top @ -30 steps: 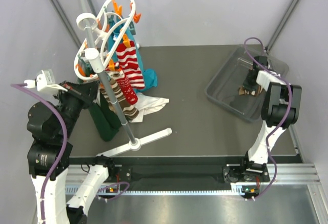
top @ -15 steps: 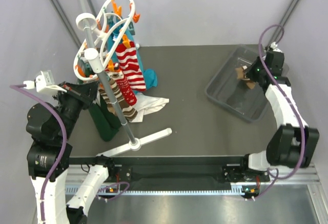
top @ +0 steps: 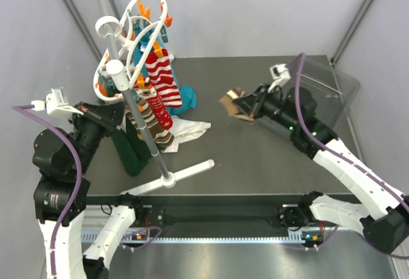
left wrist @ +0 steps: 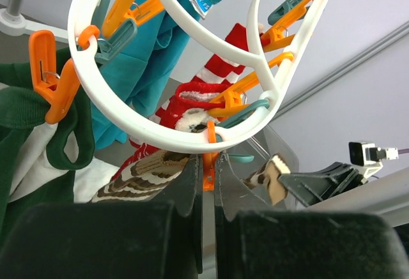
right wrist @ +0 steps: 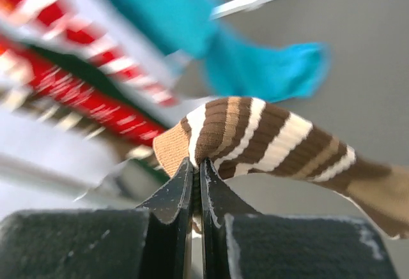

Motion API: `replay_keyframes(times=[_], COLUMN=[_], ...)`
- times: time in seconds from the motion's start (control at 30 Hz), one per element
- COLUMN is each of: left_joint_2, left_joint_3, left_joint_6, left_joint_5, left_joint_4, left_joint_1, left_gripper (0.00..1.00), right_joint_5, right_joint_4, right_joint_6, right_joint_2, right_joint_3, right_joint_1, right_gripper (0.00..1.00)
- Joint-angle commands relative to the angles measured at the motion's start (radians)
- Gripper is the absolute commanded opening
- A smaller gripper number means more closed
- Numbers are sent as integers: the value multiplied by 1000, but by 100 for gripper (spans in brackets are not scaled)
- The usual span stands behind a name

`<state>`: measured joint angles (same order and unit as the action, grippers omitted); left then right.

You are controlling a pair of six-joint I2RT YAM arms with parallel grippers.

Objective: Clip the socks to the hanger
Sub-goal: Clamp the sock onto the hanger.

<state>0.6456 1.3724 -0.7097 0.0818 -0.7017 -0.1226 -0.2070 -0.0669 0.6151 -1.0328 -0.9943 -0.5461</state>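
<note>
The hanger [top: 135,31], white looping rings with orange clips, tops a grey pole [top: 150,138] at the back left. Red-and-white socks [top: 161,80] and a brown striped sock [top: 152,128] hang from it. My left gripper [top: 121,112] reaches up under the ring [left wrist: 172,135], shut on an orange clip [left wrist: 208,172]. My right gripper [top: 248,108] is over the middle of the table, shut on the cuff of a brown-and-cream striped sock [top: 231,102], which droops from the jaws [right wrist: 268,138]. In the left wrist view that sock [left wrist: 276,178] hangs right of the clip.
A clear plastic bin [top: 329,81] stands at the back right behind the right arm. A teal garment [top: 186,97], a white cloth [top: 190,129] and a dark green garment [top: 131,152] hang or lie by the pole. The pole's white foot [top: 186,172] lies near the front edge.
My right arm has lifted the brown-and-cream sock out of the bin and swung left to the table's middle, towards the hanger. The left arm has stayed put.
</note>
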Motion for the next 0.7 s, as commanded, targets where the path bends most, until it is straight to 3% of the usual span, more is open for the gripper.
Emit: replay_keyframes(times=[0.0,0.13,0.23,0.67], left_joint_2=[0,-9,-15,-40], left_joint_3=[-4,-9,-18,-59], left_joint_6=[-23,-31,-36,6], left_joint_5=[19,16,15,26], left_joint_4=[41,34,41,76], left_joint_1=[-3,-3,-3,-3], left_gripper=[0,0,0,0], right_joint_5=[53,122,97,-74], right_joint_4=[153,240,275,311], right_joint_6=[63,60,81,251], right_joint_2=[-30,-128,-214,-467], right_joint_3=[-29,-73,-145,-441], right_joint_1=[-155,-358,-411,-434], right_gripper=[0,0,0,0])
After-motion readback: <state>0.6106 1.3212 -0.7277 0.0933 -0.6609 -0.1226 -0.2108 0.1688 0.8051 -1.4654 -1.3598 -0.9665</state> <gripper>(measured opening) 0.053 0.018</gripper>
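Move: From the right hand, which already holds the brown striped sock, the orange clip in the left fingers is some 30 cm to the left, 9 cm back and 12 cm above. The hung brown sock is about 26 cm left and 5 cm back, roughly at hand height. The red patterned sock hangs 23 cm left and 1 cm back, the red-and-white sock 22 cm left and 4 cm ahead. From the left hand the held sock lies about 30 cm right, 10 cm ahead and 15 cm below. Leftwards and fast, the right hand carries the brown striped sock some 20 cm towards the orange clip, drawing back about 7 cm in the first half, then climbing about 6 cm as the sweep slows. Its wrist swings counter-clockwise by roughly 25 degrees and rolls left side up, the fingers keeping their pinch near the sock's end. The left hand stays put, still gripping the clip on the hanger's rim. ##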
